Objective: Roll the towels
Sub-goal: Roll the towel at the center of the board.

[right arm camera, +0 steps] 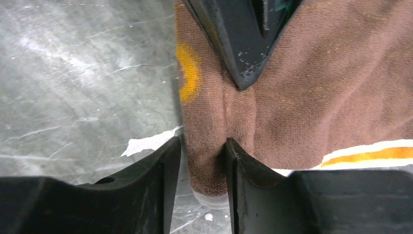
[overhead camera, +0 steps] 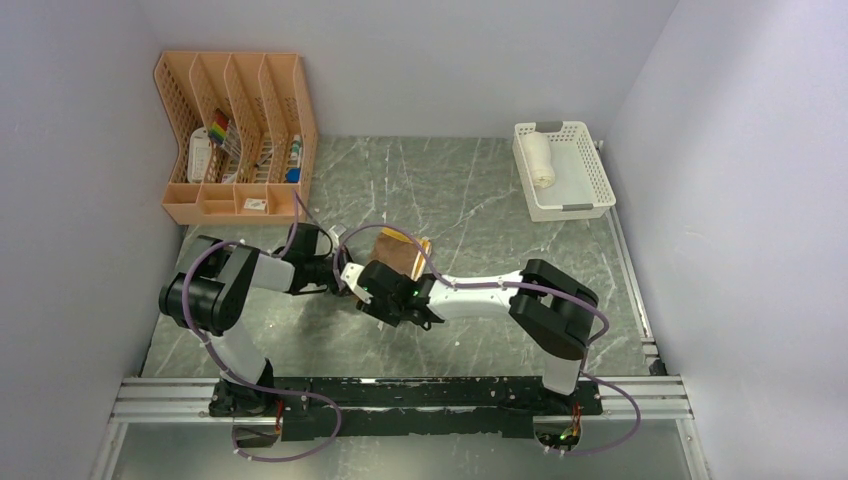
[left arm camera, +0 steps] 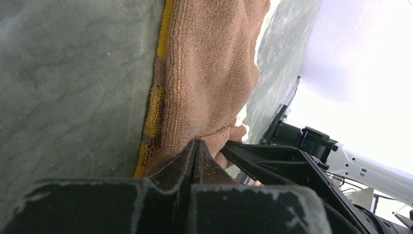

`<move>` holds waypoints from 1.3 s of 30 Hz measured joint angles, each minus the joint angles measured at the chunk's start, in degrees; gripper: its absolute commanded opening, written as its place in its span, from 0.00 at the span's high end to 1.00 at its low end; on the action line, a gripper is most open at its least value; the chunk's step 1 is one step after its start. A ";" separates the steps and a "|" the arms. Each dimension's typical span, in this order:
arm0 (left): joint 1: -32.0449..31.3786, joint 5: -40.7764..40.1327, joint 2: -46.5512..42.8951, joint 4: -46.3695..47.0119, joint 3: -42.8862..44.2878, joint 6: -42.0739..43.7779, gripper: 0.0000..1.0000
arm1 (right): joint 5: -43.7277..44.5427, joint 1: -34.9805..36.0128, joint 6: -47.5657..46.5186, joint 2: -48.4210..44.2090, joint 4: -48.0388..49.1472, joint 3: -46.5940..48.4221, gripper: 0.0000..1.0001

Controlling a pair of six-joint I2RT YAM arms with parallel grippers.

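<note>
The brown towel [overhead camera: 400, 255] lies mid-table, partly lifted at its near-left edge. In the left wrist view the brown towel [left arm camera: 209, 73] has a yellow strip along one side, and my left gripper [left arm camera: 197, 144] is shut on its edge. In the right wrist view my right gripper [right arm camera: 202, 146] closes round a thick fold of the brown towel [right arm camera: 311, 97], beside cream trim with an orange stripe. Both grippers meet at that edge: the left gripper [overhead camera: 343, 272] and the right gripper [overhead camera: 362, 285]. A rolled cream-white towel [overhead camera: 540, 160] lies in the basket. I see no separate mustard towel.
A white mesh basket [overhead camera: 585, 175] stands at the back right. An orange file organizer [overhead camera: 235, 140] with small items stands at the back left. A white scrap [right arm camera: 146, 144] lies on the grey marble table [overhead camera: 470, 190]. Walls close in on three sides.
</note>
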 measured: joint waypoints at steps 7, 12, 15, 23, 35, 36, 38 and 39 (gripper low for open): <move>0.11 -0.72 -0.15 -8.68 4.02 2.27 0.93 | 4.68 0.52 1.46 1.01 0.66 0.35 0.87; 1.90 -3.06 -2.75 -16.17 7.15 4.39 0.92 | 4.55 0.50 2.69 1.07 0.66 0.46 0.97; 5.44 -4.24 -6.03 -21.40 10.27 6.32 0.85 | 2.36 -0.17 3.21 0.98 0.63 0.50 1.00; 12.09 -8.74 -17.51 -33.59 21.59 13.18 0.68 | -14.80 -4.83 5.92 1.44 0.24 2.36 1.00; 20.83 -7.48 -23.76 -40.46 20.96 19.52 0.55 | -45.81 -10.93 13.53 5.11 0.17 2.99 0.99; 21.14 -6.56 -24.13 -40.65 20.96 20.20 0.54 | -47.78 -11.65 14.32 5.62 0.22 3.02 0.99; 21.16 -4.44 -24.68 -40.74 20.57 21.16 0.53 | -51.43 -13.16 15.78 7.10 0.07 3.41 0.99; 21.16 -3.45 -25.07 -40.76 20.11 21.51 0.52 | -53.20 -13.92 16.55 8.22 -0.24 4.07 0.99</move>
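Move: The rolled edge of the brown-and-yellow towel has its right end between the right hand's open fingers, about 1 cm below them; that end lies some 4 cm back and 3 cm right of the left hand's shut fingertips. The towel's middle is about 9 cm ahead of the right hand and 3 cm to its right. The peach organizer stands roughly 25 cm ahead and 25 cm left of the left hand. The towel's rolled edge is pinched as the right fingers close on its right end; still gripping, they drag it low over the table about 5 cm back and slightly left, fingertips swinging some 50 degrees towards the base. The shut left fingers come free of the roll, rising some 15 cm while going left and forward, and open to about half on the way. ##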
